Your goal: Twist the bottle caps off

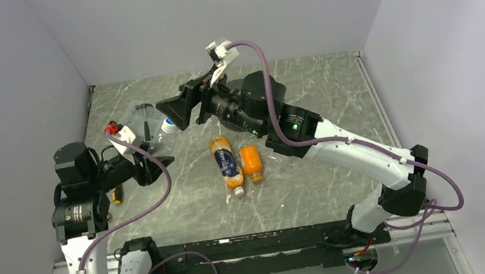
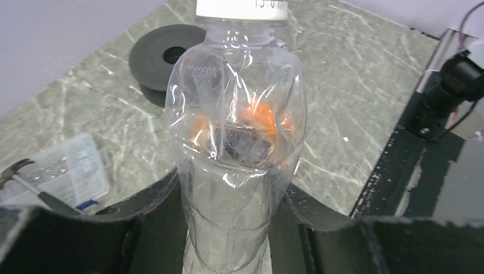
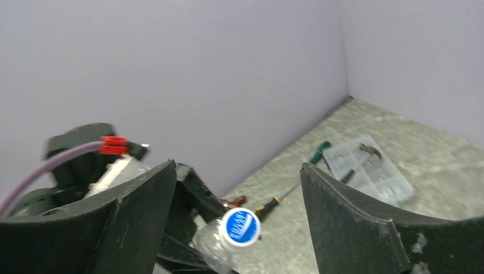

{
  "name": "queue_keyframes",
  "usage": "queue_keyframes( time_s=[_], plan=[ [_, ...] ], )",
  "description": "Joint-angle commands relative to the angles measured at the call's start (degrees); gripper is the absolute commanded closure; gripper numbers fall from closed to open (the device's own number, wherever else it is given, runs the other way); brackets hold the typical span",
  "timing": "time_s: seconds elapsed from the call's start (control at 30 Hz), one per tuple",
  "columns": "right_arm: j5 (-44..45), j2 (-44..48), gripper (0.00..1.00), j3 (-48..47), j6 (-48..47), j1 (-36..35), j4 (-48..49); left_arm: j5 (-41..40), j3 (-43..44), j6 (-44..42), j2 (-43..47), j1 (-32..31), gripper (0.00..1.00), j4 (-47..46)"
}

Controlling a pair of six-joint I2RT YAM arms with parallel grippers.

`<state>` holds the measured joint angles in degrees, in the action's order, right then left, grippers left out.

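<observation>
My left gripper (image 2: pixel 234 185) is shut on the body of the clear bottle (image 2: pixel 237 142), which stays off the table with its white cap (image 2: pixel 242 8) pointing away. In the right wrist view that cap (image 3: pixel 241 226), blue on top, lies between the wide-open jaws of my right gripper (image 3: pixel 238 166) and touches neither finger. From above, the right gripper (image 1: pixel 172 116) is right at the cap (image 1: pixel 168 125), facing the left gripper (image 1: pixel 152 161). A tall orange bottle (image 1: pixel 227 162) with a dark blue label and a short orange bottle (image 1: pixel 251 163) lie side by side mid-table.
A black disc (image 2: pixel 165 56) with a hole lies beyond the clear bottle. A clear plastic box (image 3: pixel 371 168) with a hammer on it sits near the back left wall. A screwdriver (image 3: pixel 279 200) lies beside it. Walls close in on three sides.
</observation>
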<state>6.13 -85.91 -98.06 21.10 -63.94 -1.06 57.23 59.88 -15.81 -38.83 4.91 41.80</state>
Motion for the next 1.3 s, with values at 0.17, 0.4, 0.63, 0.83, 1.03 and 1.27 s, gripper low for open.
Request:
queue_keyframes(
  time_s=[0.17,0.4,0.63,0.83,1.03,1.27],
  plan=[
    [2.51,-3.95,0.25,-2.52,3.67,0.49,-7.22,-5.65,-1.08,0.33,0.76,0.23,0.75,-6.97],
    [-0.27,-4.93,0.33,-1.74,5.43,0.05,-4.04,-5.82,-1.48,1.23,0.02,0.27,0.75,-7.54],
    [-0.7,-5.96,0.54,-1.65,6.72,-0.04,-2.83,-5.64,-1.76,1.7,0.07,0.23,0.75,-7.76],
    [-1.29,-7.26,0.72,-2.64,7.4,-0.04,-2.5,-5.17,-1.76,3.04,0.09,0.25,0.75,-8.37],
    [-5.49,-6.12,0.9,-0.41,4.96,0.53,0.29,-1.23,0.26,4.55,-1.05,0.23,0.75,-7.17],
    [-31.53,1.47,0.96,12.44,4.87,6.24,17.71,12.98,4.41,10.13,-3.06,0.27,0.74,-5.11]
  ],
)
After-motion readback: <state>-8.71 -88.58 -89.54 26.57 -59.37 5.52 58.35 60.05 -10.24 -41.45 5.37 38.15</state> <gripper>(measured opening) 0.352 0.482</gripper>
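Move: The white cap of the clear bottle held upright by the left hand lies about 7 cm below the open right hand, some 3 cm to its left and 1 cm back. From the left hand it is roughly 13 cm up, 3 cm right and 1 cm ahead. On the table, some 40 cm below the right hand, the labelled orange bottle lies 12 cm ahead and 8 cm right, the small orange bottle 12 cm ahead and 15 cm right. The clear bottle's cap is taken between the right hand's fingers: the hand sinks about 7 cm, tipping some 10 degrees nose-down, then eases left and the fingers close to pinch the cap. The left hand keeps its grip on the bottle, first shifting some 2.5 cm forward and slightly left. Last, both hands start drawing back and to their right, the right wrist turning counter-clockwise, the left clockwise. ##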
